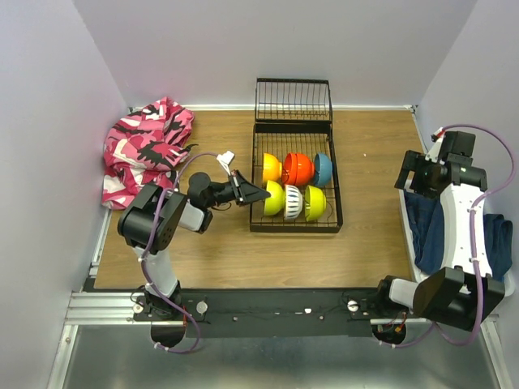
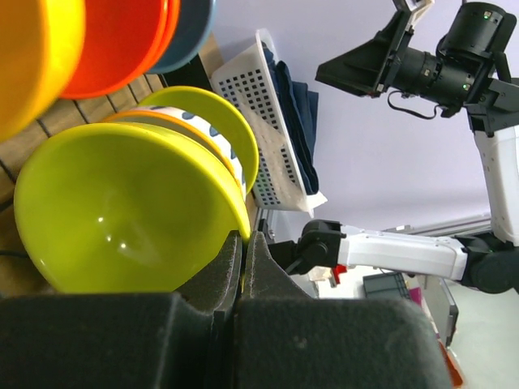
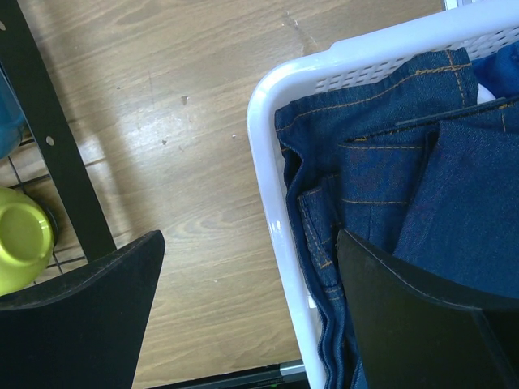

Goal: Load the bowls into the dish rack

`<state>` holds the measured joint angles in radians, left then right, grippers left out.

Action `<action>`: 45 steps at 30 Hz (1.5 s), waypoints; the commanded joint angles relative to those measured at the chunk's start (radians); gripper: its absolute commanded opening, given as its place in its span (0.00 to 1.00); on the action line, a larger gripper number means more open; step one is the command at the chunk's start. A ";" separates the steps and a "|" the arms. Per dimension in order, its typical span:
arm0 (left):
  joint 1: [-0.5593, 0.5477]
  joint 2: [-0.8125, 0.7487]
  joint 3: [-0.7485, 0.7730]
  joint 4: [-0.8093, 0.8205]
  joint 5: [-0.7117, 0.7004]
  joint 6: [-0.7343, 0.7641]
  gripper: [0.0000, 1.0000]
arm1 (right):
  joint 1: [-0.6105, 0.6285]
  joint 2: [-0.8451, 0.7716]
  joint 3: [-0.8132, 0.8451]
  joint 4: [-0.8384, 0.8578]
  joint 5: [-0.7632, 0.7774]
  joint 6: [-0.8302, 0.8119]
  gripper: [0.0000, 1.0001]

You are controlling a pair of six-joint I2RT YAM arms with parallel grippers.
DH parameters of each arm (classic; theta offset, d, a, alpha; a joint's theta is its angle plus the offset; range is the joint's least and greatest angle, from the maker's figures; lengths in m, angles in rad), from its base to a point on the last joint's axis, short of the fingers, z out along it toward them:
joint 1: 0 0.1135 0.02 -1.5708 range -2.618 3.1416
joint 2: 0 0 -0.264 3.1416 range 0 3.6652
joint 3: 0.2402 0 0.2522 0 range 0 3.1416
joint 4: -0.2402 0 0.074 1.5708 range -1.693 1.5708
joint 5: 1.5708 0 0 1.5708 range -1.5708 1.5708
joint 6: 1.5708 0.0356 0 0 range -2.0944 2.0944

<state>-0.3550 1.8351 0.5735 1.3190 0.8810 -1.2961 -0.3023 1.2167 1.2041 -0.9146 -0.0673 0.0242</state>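
The black wire dish rack (image 1: 336,203) stands mid-table with its flap raised at the far end. Its far row holds a yellow bowl (image 1: 272,167), a red bowl (image 1: 298,168) and a blue bowl (image 1: 323,169). Its near row holds a lime green bowl (image 1: 274,198), a white bowl (image 1: 293,203) and a second lime bowl (image 1: 315,203). My left gripper (image 1: 258,194) is at the rack's left side, shut on the rim of the left lime bowl (image 2: 122,219), pinched between its fingertips (image 2: 244,239). My right gripper (image 1: 418,180) is open and empty (image 3: 251,308), far right of the rack.
A white basket (image 3: 268,162) of blue denim (image 3: 389,186) stands at the table's right edge, under my right gripper. A pink camouflage cloth (image 1: 146,150) lies at the far left. The rack's black frame (image 3: 49,138) shows in the right wrist view.
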 commanded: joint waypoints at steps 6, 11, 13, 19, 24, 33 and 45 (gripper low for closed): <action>-0.038 0.015 -0.031 0.065 -0.036 -0.009 0.00 | -0.006 0.014 0.028 -0.006 0.011 -0.014 0.95; -0.032 0.047 -0.018 0.016 -0.050 -0.005 0.00 | -0.006 0.023 0.038 -0.003 0.008 -0.015 0.95; -0.027 0.047 -0.015 -0.010 -0.056 0.004 0.03 | -0.004 0.023 0.038 -0.003 0.006 -0.015 0.95; -0.010 0.000 -0.014 -0.133 -0.060 0.079 0.39 | -0.006 0.010 0.028 0.002 -0.003 -0.013 0.95; -0.010 -0.075 0.008 -0.311 -0.034 0.229 0.56 | -0.006 -0.005 0.020 0.005 -0.019 -0.013 0.95; 0.014 -0.250 0.158 -0.988 -0.042 0.665 0.99 | -0.006 -0.025 0.026 0.005 -0.080 -0.055 0.96; 0.068 -0.546 0.351 -1.633 -0.437 1.168 0.99 | -0.004 -0.098 -0.034 0.042 -0.112 -0.032 1.00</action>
<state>-0.3065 1.4364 0.8520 -0.0391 0.6682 -0.3691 -0.3027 1.1625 1.2045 -0.9058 -0.1612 -0.0193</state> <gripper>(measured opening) 0.985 0.997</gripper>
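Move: My left hand still pinches the lime bowl by its rim; its middle is about 1 cm ahead, 2 cm to the right and 4 cm below. Its place is the rack's near-left corner. At that height, the patterned bowl stands roughly 8 cm to the hand's right, level with it, and the yellow bowl about 9 cm ahead and 1 cm right. From my right hand the lime bowl lies some 38 cm left, 2 cm back and 8 cm below. I ease the lime bowl back and to the right, then down, only about a centimetre each way, beside the patterned bowl. There my left fingers spread wide and let go of the rim; I draw the hand some 6 cm left, away from the rack, while the wrist swings the fingers from level to tipped down by roughly 35 degrees. ##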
